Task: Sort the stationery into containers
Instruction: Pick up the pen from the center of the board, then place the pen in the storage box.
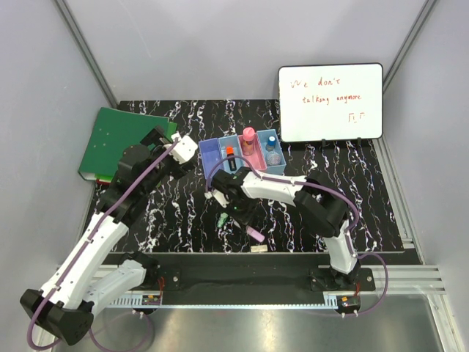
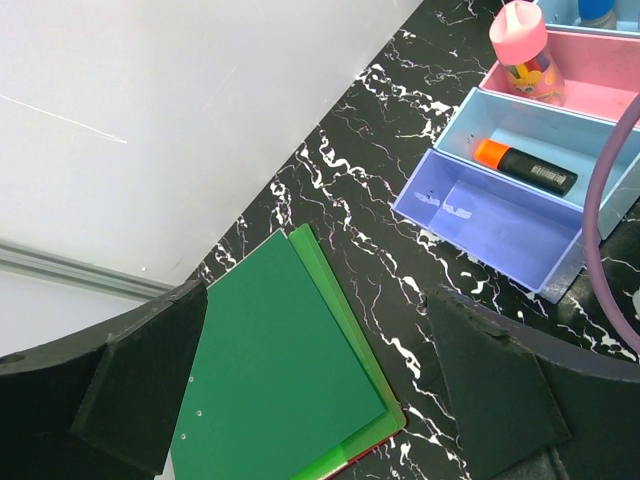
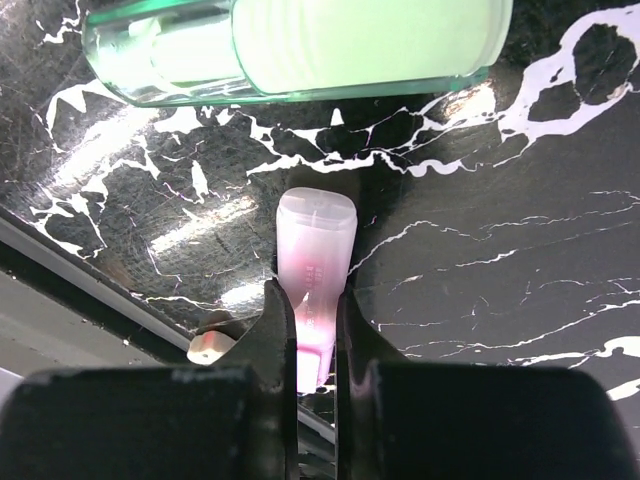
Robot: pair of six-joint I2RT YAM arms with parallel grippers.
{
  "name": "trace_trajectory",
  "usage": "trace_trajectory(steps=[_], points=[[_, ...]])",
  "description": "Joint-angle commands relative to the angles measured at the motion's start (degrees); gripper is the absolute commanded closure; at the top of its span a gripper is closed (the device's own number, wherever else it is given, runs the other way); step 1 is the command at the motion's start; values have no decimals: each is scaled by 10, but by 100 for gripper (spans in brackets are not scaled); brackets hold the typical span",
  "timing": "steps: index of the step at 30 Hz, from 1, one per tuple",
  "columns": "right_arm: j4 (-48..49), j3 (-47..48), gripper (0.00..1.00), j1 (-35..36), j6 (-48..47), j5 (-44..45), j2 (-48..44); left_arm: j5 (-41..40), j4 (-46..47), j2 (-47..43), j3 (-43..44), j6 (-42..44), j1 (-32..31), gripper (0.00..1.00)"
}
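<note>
My right gripper is shut on the pink highlighter, which lies low over the black marbled table with its cap end sticking out past the fingertips. In the top view this gripper is in front of the containers, with the pink highlighter at its tip. A green highlighter lies just beyond it. The beige eraser rests near the table's front edge. The orange-capped marker lies in a light blue bin and the pink-capped tube stands in the pink bin. My left gripper is open and empty above the green binder.
The green binder lies at the back left. A whiteboard with red writing stands at the back right. A blue-capped bottle stands in the rightmost bin. A purple cable crosses the left wrist view.
</note>
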Motion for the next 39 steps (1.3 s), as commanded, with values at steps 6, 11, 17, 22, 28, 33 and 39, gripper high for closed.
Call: trace_trajectory(steps=[6, 11, 17, 22, 28, 33, 39], points=[[55, -15, 100, 3, -30, 146, -39, -2, 25, 0, 30, -5, -1, 1], [65, -1, 100, -4, -53, 195, -64, -18, 23, 1, 25, -11, -1, 1], [66, 29, 100, -39, -58, 229, -81, -50, 18, 12, 17, -61, -1, 1], [67, 77, 100, -58, -38, 216, -109, -48, 3, 34, 27, -99, -2, 1], [64, 140, 100, -73, 1, 179, -138, -50, 5, 52, 49, -112, -1, 1], [65, 187, 100, -89, 42, 149, -167, -50, 6, 54, 52, -116, -1, 1], [94, 253, 100, -138, 115, 139, -154, -40, 10, 68, 58, -153, -1, 1]])
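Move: The pink pen is already pinched between the right fingers, low over the table. The light blue compartment with the orange-capped marker lies about 20 cm ahead and 4 cm left of that hand, with the pink compartment 20 cm ahead and 1 cm right. The green pen sits some 7 cm left and 2 cm ahead, the eraser 7 cm back and 4 cm right. From the left hand, that light blue compartment is roughly 7 cm ahead, 15 cm right and 29 cm below. Keep the right fingers shut on the pink pen and carry it forward low over the table at first, then climb steeply towards the light blue compartment, ending about 22 cm higher and 16 cm farther out. Swing the fingertips forward by some 35 degrees on the way, with a clockwise turn late. Let the open left hand dip slightly. ##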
